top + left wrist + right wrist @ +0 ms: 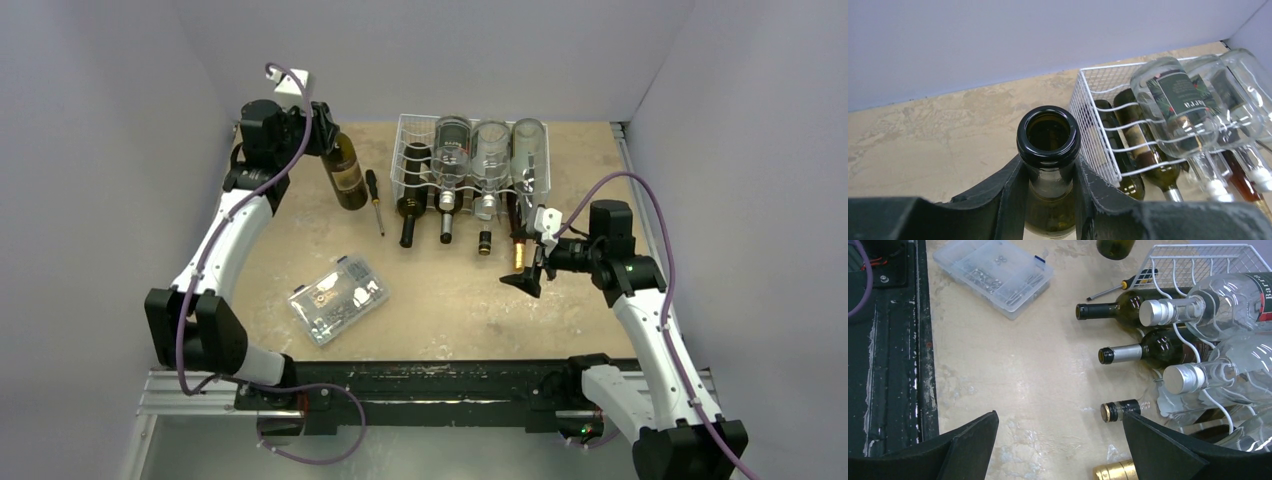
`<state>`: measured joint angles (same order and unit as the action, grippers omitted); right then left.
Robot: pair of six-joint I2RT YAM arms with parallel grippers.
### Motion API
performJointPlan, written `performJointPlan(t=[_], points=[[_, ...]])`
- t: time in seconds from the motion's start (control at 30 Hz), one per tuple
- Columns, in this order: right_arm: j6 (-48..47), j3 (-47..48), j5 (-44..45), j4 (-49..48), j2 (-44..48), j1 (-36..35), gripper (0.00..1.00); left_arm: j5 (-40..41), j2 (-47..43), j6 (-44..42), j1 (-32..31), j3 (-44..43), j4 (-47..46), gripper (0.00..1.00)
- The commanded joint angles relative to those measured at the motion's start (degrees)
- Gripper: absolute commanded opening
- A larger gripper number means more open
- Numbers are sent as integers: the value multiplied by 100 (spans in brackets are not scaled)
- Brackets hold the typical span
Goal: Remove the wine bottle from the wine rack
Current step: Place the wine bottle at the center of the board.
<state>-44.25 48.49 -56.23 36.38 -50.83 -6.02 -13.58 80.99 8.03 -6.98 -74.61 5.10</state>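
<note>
A dark green wine bottle (345, 172) with an open mouth (1048, 132) stands left of the white wire wine rack (405, 135), clear of it. My left gripper (322, 135) is shut on its neck, one finger (1010, 187) on each side. I cannot tell whether its base touches the table. The rack (1093, 120) holds several bottles lying with necks toward the near side, clear ones on top. My right gripper (528, 270) hangs open (1059, 414) over bare table at the rack's front right, next to a gold-capped neck (1110, 471), holding nothing.
A screwdriver (375, 200) lies between the held bottle and the rack. A clear plastic parts box (338, 297) sits on the near-left table. A black rail (420, 380) runs along the near edge. Grey walls close in the back and both sides.
</note>
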Motion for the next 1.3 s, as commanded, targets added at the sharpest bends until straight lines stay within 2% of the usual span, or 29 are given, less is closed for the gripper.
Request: performJointPlan(t=[0.0,0.57,0.83,1.1,1.2,1.27], points=[[-69,3,0,7,30,36,99,-185,375,-167,152,-821,-1246,0],[-281,73,-37,202,-121,38,99,169,2079,-976,333,-2097,-1599,0],[-312,73,-29,228,-164,62,99,211,2590,-936,342,-2370,-1711,0],[-330,72,-11,237,-199,74,99,209,2743,-927,341,-2257,-1788,0],[-335,73,-19,238,-200,82,99,260,2704,-927,345,-2092,-1846,9],[-341,73,-20,238,-199,83,99,300,2656,-904,347,-1948,-1915,19]])
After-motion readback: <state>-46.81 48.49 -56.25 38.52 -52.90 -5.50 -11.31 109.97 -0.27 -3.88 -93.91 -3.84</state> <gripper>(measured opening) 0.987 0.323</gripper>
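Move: The left gripper already holds the wine bottle by its neck. The spot on the board where it goes is about 14 cm ahead, 3 cm to the left and some 31 cm below the hand. On the board, the screwdriver lies about 6 cm ahead and 6 cm to the right; the wine rack's middle is roughly 12 cm ahead, 29 cm to the right and 22 cm below. From the right hand, the spot is about 36 cm ahead, 40 cm left and 22 cm below. Carry the wine bottle forward about 14 cm with the left gripper, on past the screwdriver towards the far wall, easing off as it goes. Save most of the descent, some 6 cm in all, for the end, rolling the wrist slightly to bring the bottle upright, then stop with its base set against the board. Keep the fingers shut on the neck. ##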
